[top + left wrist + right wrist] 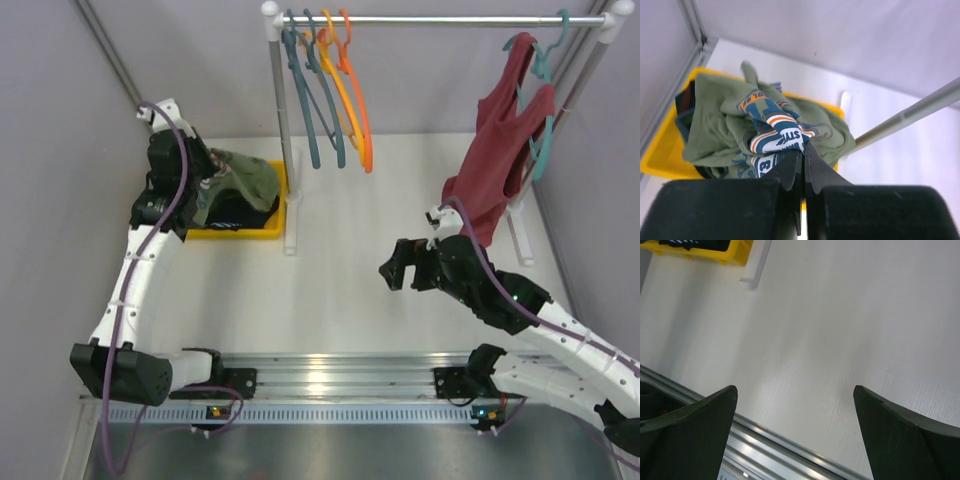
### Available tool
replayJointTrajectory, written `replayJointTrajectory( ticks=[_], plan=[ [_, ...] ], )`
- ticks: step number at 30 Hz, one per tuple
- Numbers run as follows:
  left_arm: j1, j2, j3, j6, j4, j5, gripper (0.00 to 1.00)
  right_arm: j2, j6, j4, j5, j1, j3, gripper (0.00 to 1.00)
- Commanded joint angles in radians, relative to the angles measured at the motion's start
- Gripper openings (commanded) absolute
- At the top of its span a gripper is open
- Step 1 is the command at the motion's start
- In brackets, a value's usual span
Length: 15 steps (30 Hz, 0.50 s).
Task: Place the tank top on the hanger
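The olive-green tank top lies bunched in a yellow bin at the back left. In the left wrist view its printed blue, white and orange patch is gathered up to my fingertips. My left gripper is shut on that fold of the tank top, and from above it sits over the bin's left side. The reddish-orange hanger hangs on the rack rail, rightmost of the group of hangers. My right gripper hovers open over the bare table, nothing between its fingers.
A rack rail spans the back on grey metal posts. Teal-grey hangers and a yellow-orange one hang beside the reddish-orange one. A dark red tank top hangs at the right. A dark garment lies under the green one.
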Motion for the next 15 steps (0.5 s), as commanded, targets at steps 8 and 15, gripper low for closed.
replayJointTrajectory(
  ticks=[8, 15],
  plan=[
    [0.003, -0.01, 0.373, 0.022, 0.031, 0.076, 0.0, 0.029, -0.016, 0.06, -0.021, -0.009, 0.004, 1.0],
    [0.001, -0.033, 0.541, 0.016, -0.018, 0.135, 0.0, 0.038, -0.016, 0.065, -0.021, -0.008, 0.005, 1.0]
  ],
)
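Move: The tank top is already pinched in the left fingers, its bulk some 15 cm below and 5 cm ahead, down to the yellow bin. The nearest blue hanger is about 17 cm to that hand's right, 9 cm ahead and 10 cm higher; the rack post stands 14 cm right and 9 cm ahead, the bin's middle 7 cm ahead, 5 cm left and 27 cm below. From the right hand, that hanger is about 30 cm ahead, 21 cm left and 21 cm up. Keep the left gripper shut on the tank top and lift it steadily, about 21 cm up and away from the yellow bin, easing back a little towards the end. As the hand climbs, tip the fingers up some 25 degrees, from slightly downward to slightly upward. ##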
